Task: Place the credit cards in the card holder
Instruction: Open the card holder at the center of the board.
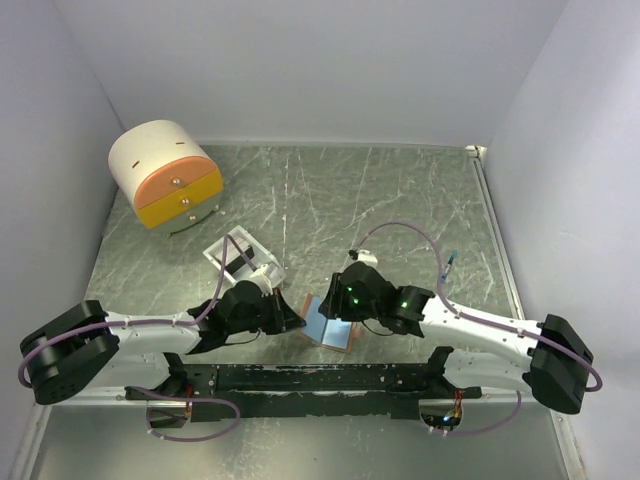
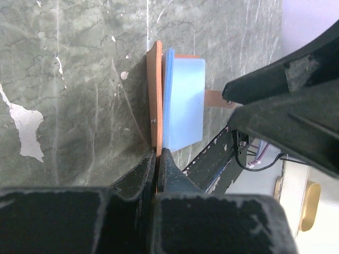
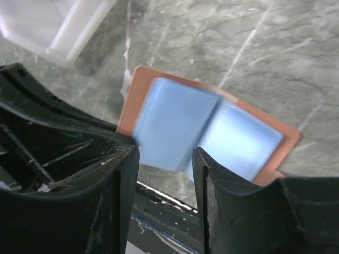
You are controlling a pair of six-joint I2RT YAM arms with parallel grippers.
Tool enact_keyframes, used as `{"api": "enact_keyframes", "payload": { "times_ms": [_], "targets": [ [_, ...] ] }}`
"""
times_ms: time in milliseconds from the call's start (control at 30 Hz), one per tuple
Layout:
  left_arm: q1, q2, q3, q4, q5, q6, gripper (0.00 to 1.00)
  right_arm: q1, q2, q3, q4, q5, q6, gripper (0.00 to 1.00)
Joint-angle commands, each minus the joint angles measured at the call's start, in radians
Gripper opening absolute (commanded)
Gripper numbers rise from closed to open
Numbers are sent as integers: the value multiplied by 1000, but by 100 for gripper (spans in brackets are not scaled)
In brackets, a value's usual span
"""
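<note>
The card holder point(image 1: 328, 322) lies opened on the marble table between my two grippers, pale blue inside and salmon-brown outside. In the left wrist view its salmon cover point(image 2: 154, 95) stands on edge, and my left gripper point(image 2: 158, 153) is shut on that cover's near edge. My right gripper point(image 3: 165, 159) hovers just above the blue pockets point(image 3: 212, 127), its jaws apart with nothing between them. From above, the right gripper point(image 1: 345, 300) sits over the holder's right side and the left gripper point(image 1: 290, 318) at its left edge. No credit cards are in view.
A small white open box point(image 1: 243, 258) stands just behind the left gripper; its corner shows in the right wrist view point(image 3: 53, 26). A round cream-and-orange drawer unit point(image 1: 165, 172) sits at the far left. The dark base rail point(image 1: 320, 378) runs close in front of the holder.
</note>
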Motion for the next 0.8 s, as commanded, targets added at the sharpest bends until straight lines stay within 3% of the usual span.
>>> {"api": "enact_keyframes", "payload": {
  "times_ms": [0,267,533,667,767],
  "targets": [
    [-26,8,-4,29,-74,-58,7,58,31,62,17,58,33,47],
    [-68,13,-1,28,-158,-106,7,63,166,59,5,121,82,51],
    [-132,-113,42,-204,-300,-96,57,64,250,61,58,103,51,48],
    [-139,-194,97,-386,-374,-77,72,64,281,61,76,95,42,48],
    [-139,-254,150,-514,-424,-37,73,63,297,69,71,100,34,47]
  ]
}}
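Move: My left hand is pinching the outer edge of the card holder's raised left cover near its near corner, so the holder's middle lies about 6 cm to this hand's right, level with it fore and aft and some 3 cm below. My right hand hovers over the holder: its middle is about 1 cm to the left and 6 cm down. The white tray sits roughly 16 cm ahead of my left hand, 14 cm to its left and 3 cm lower. I shift my half-open right hand about 2 cm left, towards the raised cover, then sink some 5 cm so its fingertips come down onto the blue pages beside the spine, its left side dipping about 10 degrees. Meanwhile my left hand dips slightly, opens wide to let go of the cover, then backs off left and up by a couple of centimetres, turning a little counter-clockwise. ##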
